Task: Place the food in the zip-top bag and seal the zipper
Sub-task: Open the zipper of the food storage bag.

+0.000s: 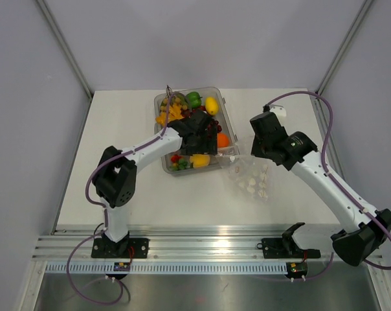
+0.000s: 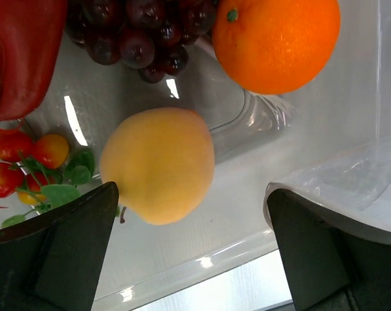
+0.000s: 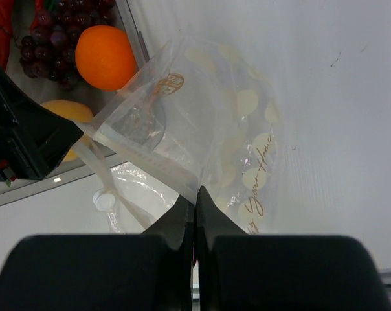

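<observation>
The food lies in a rigid clear tray [image 1: 166, 165]: an orange [image 2: 276, 39], purple grapes [image 2: 137, 32], a red pepper [image 2: 21, 52], and a yellow fruit [image 2: 156, 165]. My left gripper [image 2: 190, 194] is open over the tray, with the yellow fruit just ahead between its fingers [image 2: 53, 253], not gripped. In the top view the left gripper [image 1: 202, 146] hovers over the tray's near right part. My right gripper [image 3: 195, 194] is shut on the mouth edge of the dotted zip-top bag [image 3: 234, 129], holding it up beside the tray. The bag [image 1: 250, 178] looks empty. The zipper strip [image 3: 137, 152] runs along the mouth.
Small red and orange cherry tomatoes with leaves [image 2: 27, 162] lie at the tray's near left. A green pepper [image 1: 193, 98] and a lemon [image 1: 211, 105] lie at the tray's far end. The bag's raised edge [image 2: 351, 181] sits by my left gripper's right finger.
</observation>
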You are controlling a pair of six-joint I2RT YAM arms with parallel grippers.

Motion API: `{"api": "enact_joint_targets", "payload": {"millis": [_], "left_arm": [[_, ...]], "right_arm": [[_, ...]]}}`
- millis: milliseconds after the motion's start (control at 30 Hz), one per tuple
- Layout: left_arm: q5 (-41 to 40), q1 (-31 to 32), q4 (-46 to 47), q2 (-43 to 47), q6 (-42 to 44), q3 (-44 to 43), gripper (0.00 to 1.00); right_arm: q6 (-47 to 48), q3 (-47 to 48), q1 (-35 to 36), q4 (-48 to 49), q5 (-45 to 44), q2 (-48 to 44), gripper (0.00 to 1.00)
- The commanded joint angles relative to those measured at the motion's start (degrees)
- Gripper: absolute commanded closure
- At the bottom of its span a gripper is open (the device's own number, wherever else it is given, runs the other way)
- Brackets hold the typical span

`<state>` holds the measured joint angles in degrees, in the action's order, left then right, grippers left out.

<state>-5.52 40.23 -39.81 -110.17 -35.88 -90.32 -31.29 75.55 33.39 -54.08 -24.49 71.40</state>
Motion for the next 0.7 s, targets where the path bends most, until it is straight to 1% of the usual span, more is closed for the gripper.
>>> {"api": "enact_joint_targets", "payload": {"millis": [0, 67, 133, 300, 467, 600, 633, 667], "left_arm": [[0.3, -1.2, 5.1, 7.6, 1.2, 6.0, 0.01], [3.8, -1.2, 11.0, 11.0, 1.2, 11.5, 0.01], [6.9, -1.2, 13.5, 14.5, 1.2, 13.8, 0.01], [10.3, -1.1, 11.6, 16.4, 3.1, 12.7, 0.01], [14.3, -1.1, 11.1, 17.5, 4.0, 11.9, 0.01], [17.7, -1.1, 10.9, 17.5, 5.4, 10.9, 0.01], [20.3, -1.0, 12.0, 17.8, 5.6, 11.0, 0.01], [21.3, -0.9, 12.8, 18.8, 5.8, 11.1, 0.01]], "right_arm": [[1.1, 0.9, 0.1, 0.2, -3.5, -0.9, 1.0], [1.1, 0.4, 0.1, 1.3, -3.2, 0.1, 1.0], [1.2, -0.2, 0.1, 2.2, -3.1, 1.5, 1.0], [0.9, -1.0, 0.1, 4.0, -2.7, 4.7, 1.0], [0.1, -1.2, 0.2, 5.1, -1.8, 5.7, 1.0], [-1.0, 0.1, 0.1, 3.6, -3.0, 7.3, 1.0], [-1.7, 0.8, 0.1, 2.2, -3.5, 7.9, 1.0], [-2.0, 1.2, 0.1, 1.5, -4.3, 8.4, 1.0]]}}
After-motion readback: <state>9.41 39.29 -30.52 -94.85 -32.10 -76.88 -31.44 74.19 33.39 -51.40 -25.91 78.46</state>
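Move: The left hand hovers open over the tray's near right corner. The bag's loose rim lies at its right finger, about 5 cm to the right and level in height and reach. The peach is some 5 cm below and 2 cm left; the orange is about 7 cm ahead, 6 cm right and 5 cm lower. From the right hand, which already pinches the bag's rim, the loose rim lies roughly 9 cm left, 6 cm ahead and 12 cm lower. Back first and then up, about 5 cm each way, the left hand draws its right finger free of the bag's loose rim, fingers wide open, rolling its right side up and turning slightly clockwise. The right hand keeps its pinch on the rim and lowers it some 4 cm, easing a little forward, fingers tipping slightly down. ##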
